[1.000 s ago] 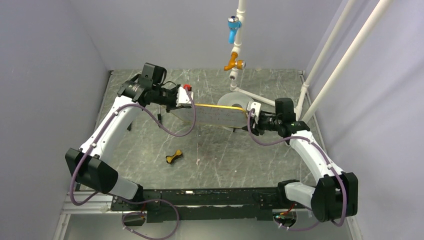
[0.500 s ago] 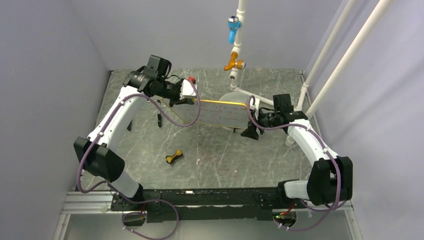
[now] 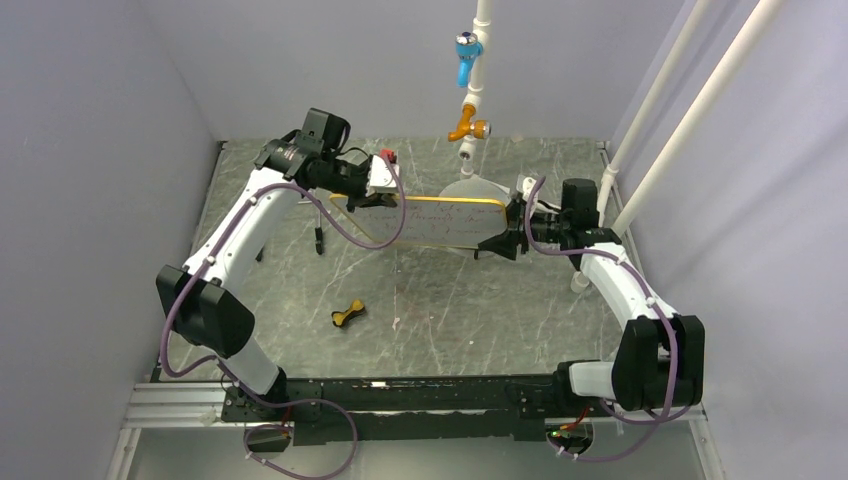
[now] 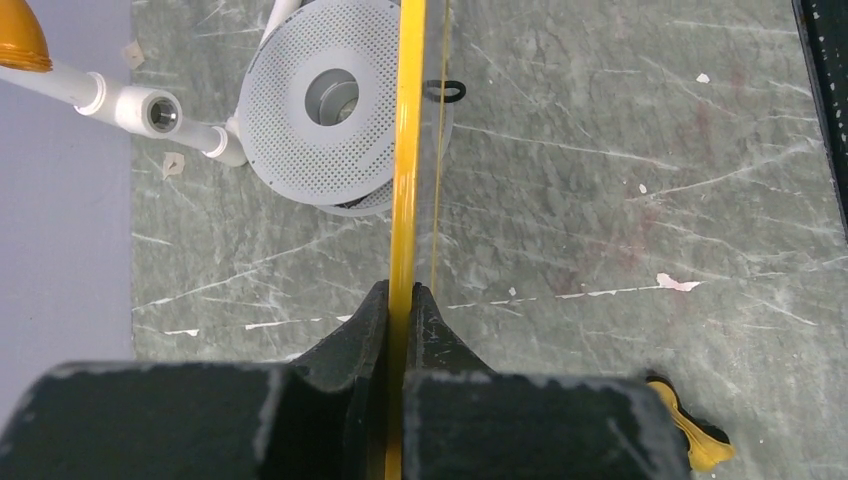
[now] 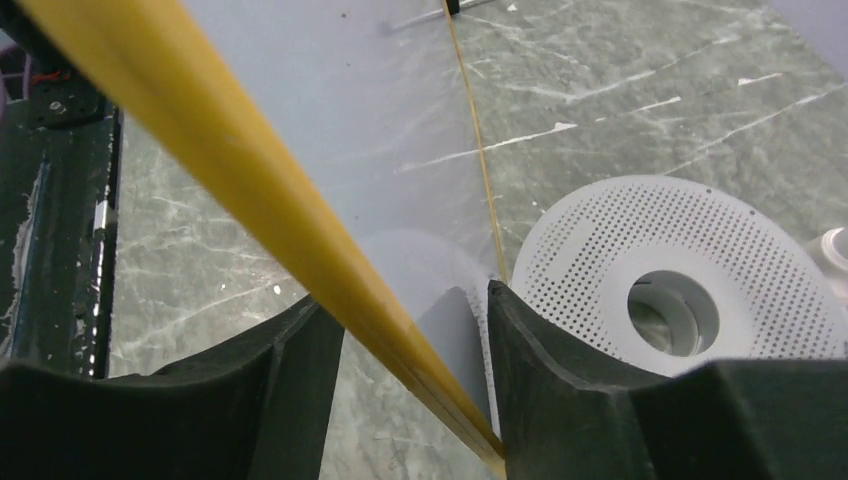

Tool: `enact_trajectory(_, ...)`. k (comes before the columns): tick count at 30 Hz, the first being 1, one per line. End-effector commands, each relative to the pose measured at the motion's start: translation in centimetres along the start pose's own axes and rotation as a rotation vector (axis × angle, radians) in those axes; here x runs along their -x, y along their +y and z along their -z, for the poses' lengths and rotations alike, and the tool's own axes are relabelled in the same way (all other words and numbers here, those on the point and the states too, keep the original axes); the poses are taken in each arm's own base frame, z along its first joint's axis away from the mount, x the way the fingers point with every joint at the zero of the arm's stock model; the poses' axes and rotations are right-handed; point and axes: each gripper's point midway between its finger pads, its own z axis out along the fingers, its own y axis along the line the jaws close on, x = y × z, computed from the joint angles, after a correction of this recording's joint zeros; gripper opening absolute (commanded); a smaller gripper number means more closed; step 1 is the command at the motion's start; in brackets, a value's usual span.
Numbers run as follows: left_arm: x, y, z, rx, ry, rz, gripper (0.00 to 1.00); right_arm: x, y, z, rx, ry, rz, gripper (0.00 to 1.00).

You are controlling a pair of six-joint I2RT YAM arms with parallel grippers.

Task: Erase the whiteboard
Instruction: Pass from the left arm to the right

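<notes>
The whiteboard [image 3: 445, 222], white with a thin orange-tan frame and faint red handwriting, hangs tilted above the table. My left gripper [image 3: 383, 196] is shut on its upper left edge. In the left wrist view the frame [image 4: 406, 150] runs edge-on straight up from the closed left gripper [image 4: 403, 296]. At the board's right end my right gripper [image 3: 504, 240] stands open. In the right wrist view the frame [image 5: 240, 170] crosses slantwise through the right gripper [image 5: 415, 320], with a gap on the left side. The board's white face [image 5: 350, 110] fills the upper middle.
A round grey perforated disc [image 3: 468, 190] lies on the table behind the board, also the disc [image 4: 340, 100] [image 5: 680, 260]. A white pipe with a blue valve [image 3: 466, 50] and an orange valve [image 3: 467, 128] hangs above it. A small yellow piece [image 3: 347, 314] and a black stick [image 3: 318, 240] lie on the table.
The right gripper has opened at the board's right end. The right gripper has risen and turned, and the board's written face now shows more toward the top camera.
</notes>
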Motion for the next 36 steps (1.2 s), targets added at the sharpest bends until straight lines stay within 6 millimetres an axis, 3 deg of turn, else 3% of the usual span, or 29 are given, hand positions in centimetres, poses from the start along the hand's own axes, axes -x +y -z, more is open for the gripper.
enact_trajectory(1, -1.7, 0.1, -1.3, -0.030, -0.028, 0.090, 0.00, 3.0, 0.9, -0.2, 0.105, -0.102, 0.113, 0.50)
enact_trajectory(8, -1.3, 0.4, -0.7, -0.013, -0.040, 0.092, 0.00, 4.4, 2.0, -0.1, 0.166, -0.107, 0.179, 0.18)
enact_trajectory(10, -0.9, 0.3, -0.5, -0.008, -0.049, 0.091, 0.00, 4.4, 2.4, -0.3, 0.170, -0.096, 0.177, 0.00)
enact_trajectory(16, 0.7, 0.0, 0.3, 0.011, -0.095, 0.085, 0.00, 4.6, 4.3, -1.3, 0.203, -0.072, 0.113, 0.00)
enact_trajectory(17, 1.5, 0.1, 0.9, 0.024, -0.121, 0.092, 0.07, 4.7, 4.4, -1.3, 0.202, -0.073, 0.090, 0.00)
enact_trajectory(20, 3.7, 1.0, 3.5, 0.117, -0.197, 0.145, 0.47, 4.8, 4.3, -1.2, 0.166, -0.061, 0.008, 0.00)
enact_trajectory(22, 5.2, 1.1, 5.9, 0.185, -0.259, 0.152, 0.65, 4.6, 4.4, -1.1, 0.146, -0.046, -0.037, 0.00)
enact_trajectory(24, 6.3, 1.1, 8.2, 0.273, -0.324, 0.152, 0.74, 4.4, 4.6, -0.9, 0.131, -0.034, -0.084, 0.00)
enact_trajectory(28, 6.0, 0.7, 12.1, 0.534, -0.452, 0.224, 0.97, 3.0, 4.7, -0.7, 0.079, 0.005, -0.177, 0.00)
enact_trajectory(32, 3.3, -0.2, 15.0, 0.797, -0.484, 0.477, 0.99, 2.6, 5.1, -0.4, 0.040, 0.019, -0.240, 0.00)
enact_trajectory(34, 0.7, -2.0, 14.8, 0.845, -0.453, 0.691, 0.99, 2.7, 5.1, -0.2, 0.019, 0.023, -0.267, 0.00)
enact_trajectory(36, -1.9, -4.1, 13.3, 0.826, -0.407, 0.865, 0.99, 2.8, 5.0, -0.1, -0.005, 0.025, -0.270, 0.00)
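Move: The right hand's still-open fingers straddle the whiteboard's right edge; the board's middle is about 17 cm to its left, 3 cm ahead and roughly level. The perforated disc lies about 12 cm ahead, 4 cm left and 15 cm below. From the left hand, pinching the top edge, the middle is about 7 cm right, 2 cm back and 13 cm below; the eraser lies some 13 cm back, 8 cm left and 26 cm down. The right fingers close and pinch the whiteboard's right edge as that hand rises about 3 cm and edges forward; only then do the left fingers open wide and let go of the top edge. The left hand backs off leftward some 10 cm, up and a little back, turning counter-clockwise and rolling. Meanwhile the right hand draws the board back about 5 cm and slightly left, tilting some 25 degrees so its lower edge swings towards the bases. ##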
